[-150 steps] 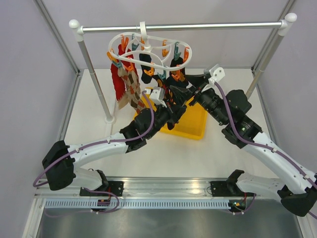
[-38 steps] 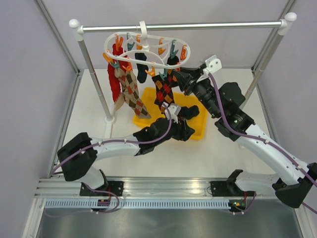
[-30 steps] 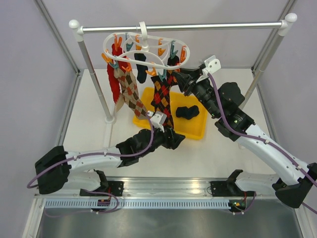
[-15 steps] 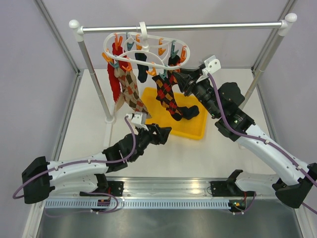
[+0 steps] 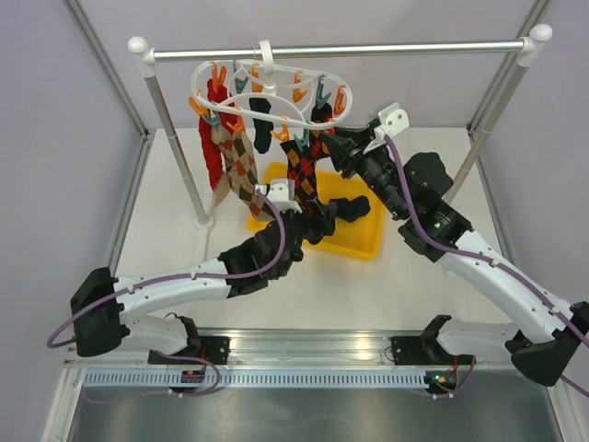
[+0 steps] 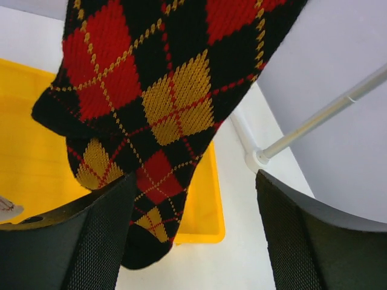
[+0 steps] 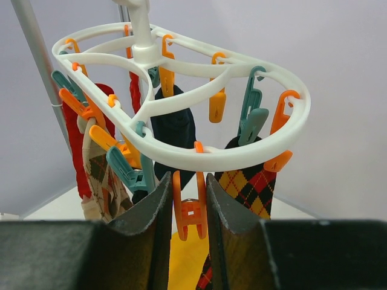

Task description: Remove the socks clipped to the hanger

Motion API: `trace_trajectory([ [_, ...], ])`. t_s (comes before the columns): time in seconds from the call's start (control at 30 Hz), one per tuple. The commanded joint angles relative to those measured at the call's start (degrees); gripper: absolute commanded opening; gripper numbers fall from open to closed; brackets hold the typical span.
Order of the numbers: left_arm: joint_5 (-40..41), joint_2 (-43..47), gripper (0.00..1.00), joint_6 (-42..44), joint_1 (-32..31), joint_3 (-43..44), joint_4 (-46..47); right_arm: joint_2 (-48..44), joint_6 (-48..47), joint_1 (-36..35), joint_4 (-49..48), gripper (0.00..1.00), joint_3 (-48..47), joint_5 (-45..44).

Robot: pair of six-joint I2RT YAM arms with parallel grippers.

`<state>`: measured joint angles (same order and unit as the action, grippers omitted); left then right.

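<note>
The white oval hanger (image 5: 267,97) (image 7: 181,115) hangs from the rail with several socks clipped to it. From left to right they are a plain red one (image 5: 210,152), a beige argyle one (image 5: 241,173), a dark one (image 5: 263,124) and two black, red and yellow argyle socks (image 5: 302,168) (image 6: 151,103). My left gripper (image 5: 317,221) (image 6: 193,232) is open just below one of those two argyle socks, whose toe hangs by the left finger (image 6: 91,241). My right gripper (image 5: 337,147) (image 7: 190,205) is shut on an orange peg (image 7: 190,208) at the hanger's near rim. Nothing shows in that peg.
A yellow tray (image 5: 363,241) (image 6: 202,205) sits under the hanger with a dark sock (image 5: 354,210) lying in it. The silver rail (image 5: 368,48) stands on two posts, and one foot (image 6: 257,158) is near the tray. Metal frame uprights border the table.
The left arm left a dark sock in the tray and drew back toward the near left. It then swung up under the argyle socks with its jaws widening. The right arm held still.
</note>
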<state>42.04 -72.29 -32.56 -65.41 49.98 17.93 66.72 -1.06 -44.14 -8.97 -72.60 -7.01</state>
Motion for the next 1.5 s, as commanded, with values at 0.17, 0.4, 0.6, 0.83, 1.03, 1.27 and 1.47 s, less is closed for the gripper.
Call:
trace_trajectory([
  [0.17,10.60,-7.69,0.81,-2.25,-0.51,12.25,-14.68,0.43,0.71,-0.33,0.53,0.04,-2.46,-0.64],
  [0.4,12.89,-11.03,0.79,-2.86,-0.51,14.97,-17.58,0.52,1.06,-0.24,0.62,0.04,-2.72,-0.20],
  [0.6,13.42,-12.69,0.80,-2.25,-0.34,16.90,-18.97,0.61,1.06,-0.33,0.80,0.04,-3.08,0.06],
  [0.83,14.38,-14.71,0.83,-2.42,-0.07,19.54,-21.62,0.26,1.06,-0.25,1.24,0.04,-3.25,0.24],
  [1.03,14.38,-15.95,0.78,-4.18,1.07,19.81,-23.47,0.08,1.06,-0.25,1.59,0.05,-3.43,0.24],
  [1.27,13.51,-17.44,0.49,-4.01,1.77,19.46,-23.29,-0.01,1.06,-0.33,2.03,0.04,-3.78,0.41],
  [1.47,12.80,-17.18,0.21,-2.87,1.77,19.11,-23.12,-0.45,1.06,-0.33,2.20,0.05,-3.43,-0.11],
])
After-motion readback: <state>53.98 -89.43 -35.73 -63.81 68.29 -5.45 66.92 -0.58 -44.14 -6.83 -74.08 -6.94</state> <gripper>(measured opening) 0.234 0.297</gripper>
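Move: The lower part of the near red-and-black argyle sock hangs about 6 cm ahead of the open left hand, nearly in line and some 4 cm lower. The beige argyle sock hangs roughly 15 cm to that hand's left and 5 cm ahead, slightly higher; the navy sock in the yellow bin lies some 14 cm ahead, 8 cm right and 23 cm down. From the right hand, already on an orange clip, the argyle sock's foot is about 22 cm below, 1 cm back and 3 cm left. The left hand eases forward about 4 cm and sinks about 5 cm in uneven steps, bringing its open fingers around the lower end of the near argyle sock while the wrist turns some 15 degrees counter-clockwise and rolls its left side up by nearly 20. Only in the last half second, still settling lower, do the fingers close from wide to nearly shut and pinch the sock's foot, while the right hand stays put with its grip on the orange clip at the hanger's near rim. ##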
